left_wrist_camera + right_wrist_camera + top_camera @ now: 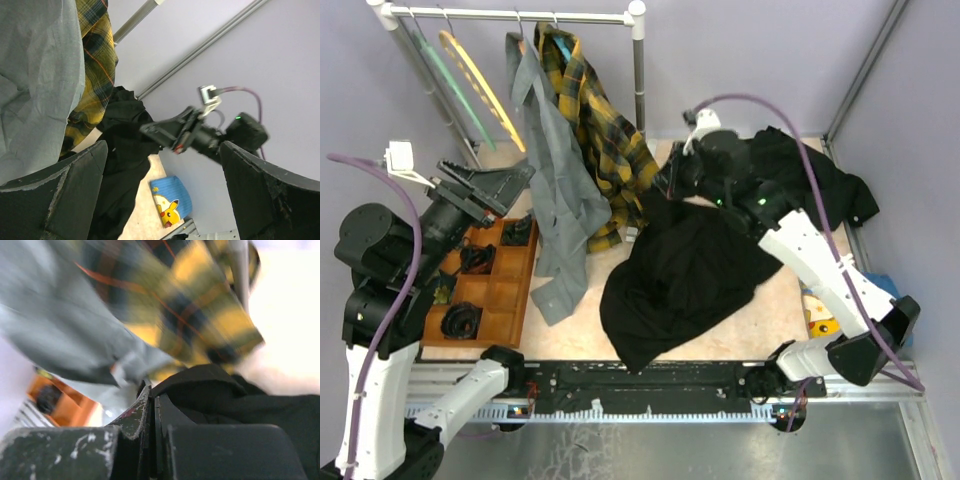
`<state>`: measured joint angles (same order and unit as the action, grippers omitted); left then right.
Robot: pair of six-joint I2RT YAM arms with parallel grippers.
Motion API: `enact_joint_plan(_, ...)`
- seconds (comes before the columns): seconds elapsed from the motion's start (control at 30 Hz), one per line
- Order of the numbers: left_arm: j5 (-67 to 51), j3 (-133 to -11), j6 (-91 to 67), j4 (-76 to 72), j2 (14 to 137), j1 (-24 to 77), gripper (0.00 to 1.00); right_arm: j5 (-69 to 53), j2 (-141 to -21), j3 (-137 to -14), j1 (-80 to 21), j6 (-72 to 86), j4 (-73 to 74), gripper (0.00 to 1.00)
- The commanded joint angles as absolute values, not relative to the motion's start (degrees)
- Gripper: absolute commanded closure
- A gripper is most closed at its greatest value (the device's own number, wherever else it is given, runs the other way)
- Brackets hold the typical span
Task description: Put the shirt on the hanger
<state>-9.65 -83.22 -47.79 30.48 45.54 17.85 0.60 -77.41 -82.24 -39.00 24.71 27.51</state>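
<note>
The black shirt (685, 275) hangs from my right gripper (670, 180), and its lower part drapes onto the table. In the right wrist view the jaws (152, 395) are pressed shut on a fold of the shirt (235, 400). The yellow hanger (485, 90) hangs on the rack at the back left, beside a pale green hanger (445, 75). My left gripper (490, 185) is open and empty above the orange tray, left of the hanging shirts. In the left wrist view (162, 145) it looks between its wide-open fingers at the shirt (125, 155) and the right gripper.
A grey shirt (555, 170) and a yellow-and-black plaid shirt (600, 130) hang on the rack rail (520, 15). Another black garment (840, 190) lies at the back right. An orange compartment tray (505, 290) holds dark items at the left. A blue Pikachu item (172, 200) lies at the right edge.
</note>
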Motion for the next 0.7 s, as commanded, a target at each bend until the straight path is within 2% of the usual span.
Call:
enact_joint_plan(0.0,-11.25,-83.78,-48.51,27.79,45.45,17.56,0.01,-4.52,-77.35,-96.62,-40.02,25.95,27.20,1.00)
enact_joint_plan(0.17,-12.01,-87.07,-48.21,28.11,46.95,17.53,0.01,-7.07,-83.43,-116.45,-42.56,25.63,30.53,1.00)
enact_joint_plan(0.27,-12.37,-87.43,-48.52,28.21,46.91,17.58,0.01,-2.69,-82.20,-118.49,-42.63,26.26,32.00,1.00)
enact_joint_plan(0.43,-13.27,-86.22,-47.24,28.34,46.20,17.58,0.01,20.55,-68.63,-98.62,-41.21,27.39,36.29,0.96)
enact_joint_plan(0.57,-10.43,-83.30,-43.19,31.78,44.74,17.54,0.01,32.42,-58.50,-82.43,-31.31,32.04,45.06,0.91)
enact_joint_plan(0.6,-9.92,-82.13,-42.48,32.53,44.14,17.57,0.01,36.16,-56.53,-80.23,-29.78,31.84,47.10,0.85)
enact_joint_plan(0.67,-9.49,-79.26,-41.05,33.57,43.13,17.55,0.01,42.60,-54.14,-78.19,-28.85,30.86,51.16,0.63)
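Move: The right hand already holds an end of the black shirt; the open right part of the table lies about 25 cm to its right, 3 cm back and 23 cm below. The shirt's main heap is about 9 cm back, 6 cm right and 22 cm below, the dark pile roughly 16 cm ahead, 30 cm right and 22 cm below. The hanging plaid shirt is some 14 cm ahead and 9 cm left, at about hand height. From the left hand that table area is about 8 cm ahead, 50 cm right and 42 cm below. Up first, fast: the right arm whips its pinched end of the black shirt some 20 cm higher, then swings it right and down, away from the plaid shirt and towards the right part of the table beside the dark pile, ending about 16 cm right of where it was. The wrist turns some 30 degrees clockwise on the swing, and the fingers part slightly at the end with the cloth still between them. ##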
